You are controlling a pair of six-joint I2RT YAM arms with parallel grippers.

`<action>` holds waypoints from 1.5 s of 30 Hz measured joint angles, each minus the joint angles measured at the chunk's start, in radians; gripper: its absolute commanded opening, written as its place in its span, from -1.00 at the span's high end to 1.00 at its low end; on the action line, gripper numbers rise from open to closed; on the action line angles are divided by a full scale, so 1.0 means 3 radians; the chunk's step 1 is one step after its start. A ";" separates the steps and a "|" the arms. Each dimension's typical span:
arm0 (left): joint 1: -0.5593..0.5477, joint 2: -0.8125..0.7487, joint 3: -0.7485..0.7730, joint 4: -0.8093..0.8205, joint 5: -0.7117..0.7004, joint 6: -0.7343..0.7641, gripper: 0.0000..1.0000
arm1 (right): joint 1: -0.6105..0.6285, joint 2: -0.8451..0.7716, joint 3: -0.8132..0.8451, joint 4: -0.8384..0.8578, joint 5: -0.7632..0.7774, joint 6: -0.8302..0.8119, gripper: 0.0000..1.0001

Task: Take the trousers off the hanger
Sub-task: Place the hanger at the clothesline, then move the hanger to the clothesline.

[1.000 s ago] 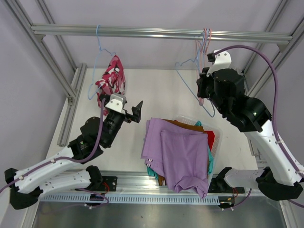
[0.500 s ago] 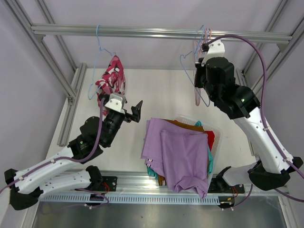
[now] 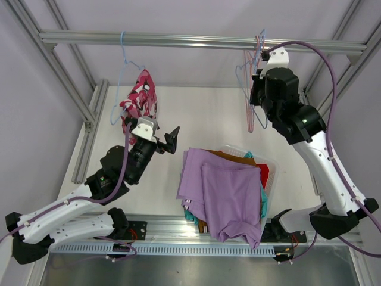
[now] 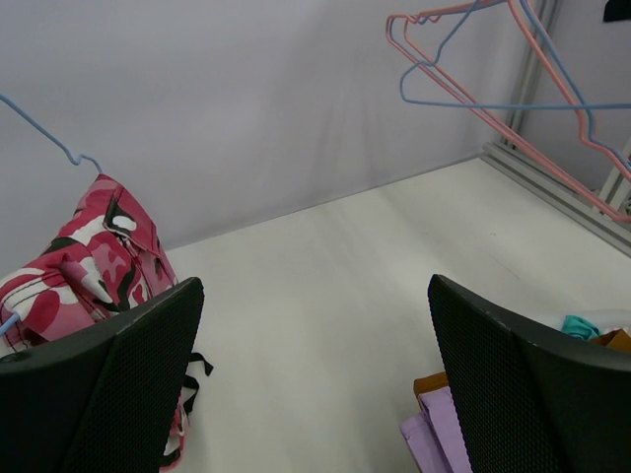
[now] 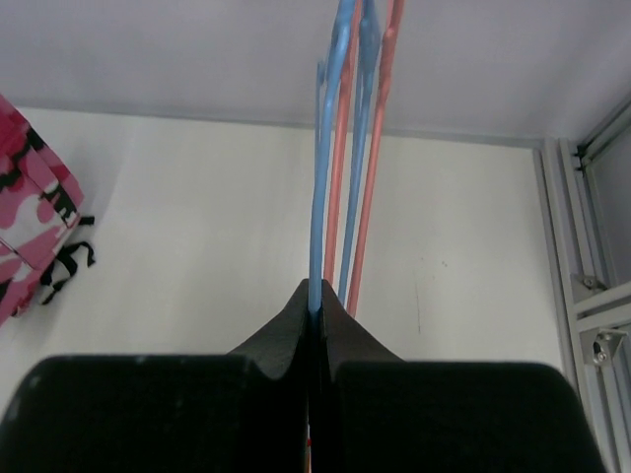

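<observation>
The pink-white-black camouflage trousers hang on a blue hanger at the left end of the rail; they also show at the left of the left wrist view. My left gripper is open and empty, just right of and below them. My right gripper is shut on an empty blue hanger, held up near the rail beside pink hangers. The lilac trousers top a pile with red, teal and rust-brown ones.
The pile lies in a clear basket at the front right. A metal rail crosses the top, with frame posts at both sides. Empty pink and blue hangers show in the left wrist view.
My right arm has moved the blue hanger a short way at about the same height near the rail, next to the pink hangers. The left arm and the camouflage trousers have not moved.
</observation>
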 measured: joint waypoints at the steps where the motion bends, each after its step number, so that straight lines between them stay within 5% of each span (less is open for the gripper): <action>1: 0.0000 0.0000 0.0000 0.0000 0.0003 0.0000 -0.99 | -0.0018 0.0003 -0.0070 0.0017 -0.0023 0.0000 1.00; 17: 0.0010 0.0000 0.0000 -0.0005 0.0066 -0.0009 -0.99 | -0.0090 0.0111 -0.0348 0.0134 -0.0154 0.0015 1.00; 25: 0.0013 0.0000 0.0000 -0.0023 0.0075 -0.0031 -0.99 | -0.0111 0.0070 -0.0343 0.0066 -0.0211 0.0090 -0.08; 36: 0.0014 -0.0003 0.0000 -0.0024 0.0084 -0.0031 -0.99 | 0.0069 -0.0215 0.0025 -0.0351 -0.0306 0.0192 -0.26; 45: 0.0065 -0.0275 0.0000 -0.0043 -0.0231 -0.0090 -0.99 | 0.1052 -0.0431 0.0478 -0.0337 0.0011 0.0136 -0.41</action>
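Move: The right hand holds the blue hanger; the clothesline spot for its hook is some 18 cm above and 5 cm ahead, about 1 cm right. The empty hangers hang about 5 cm ahead and 1 cm left, their middles some 8 cm higher. The purple trousers lie about 38 cm below, 18 cm back and 8 cm left. From the left hand the camouflage trousers are about 15 cm ahead and 8 cm left, level; the clothesline spot is roughly 16 cm ahead, 37 cm right and 23 cm up. Still pinching the blue hanger, the right hand lowers it about 5 cm and slightly forward to set the hook over the clothesline, pauses, then opens and lets go. It backs away from the hangers by some 12 cm, rising as much and drifting left, swinging counter-clockwise. Right at the end the open left hand starts left and slightly up, towards the camouflage trousers. ##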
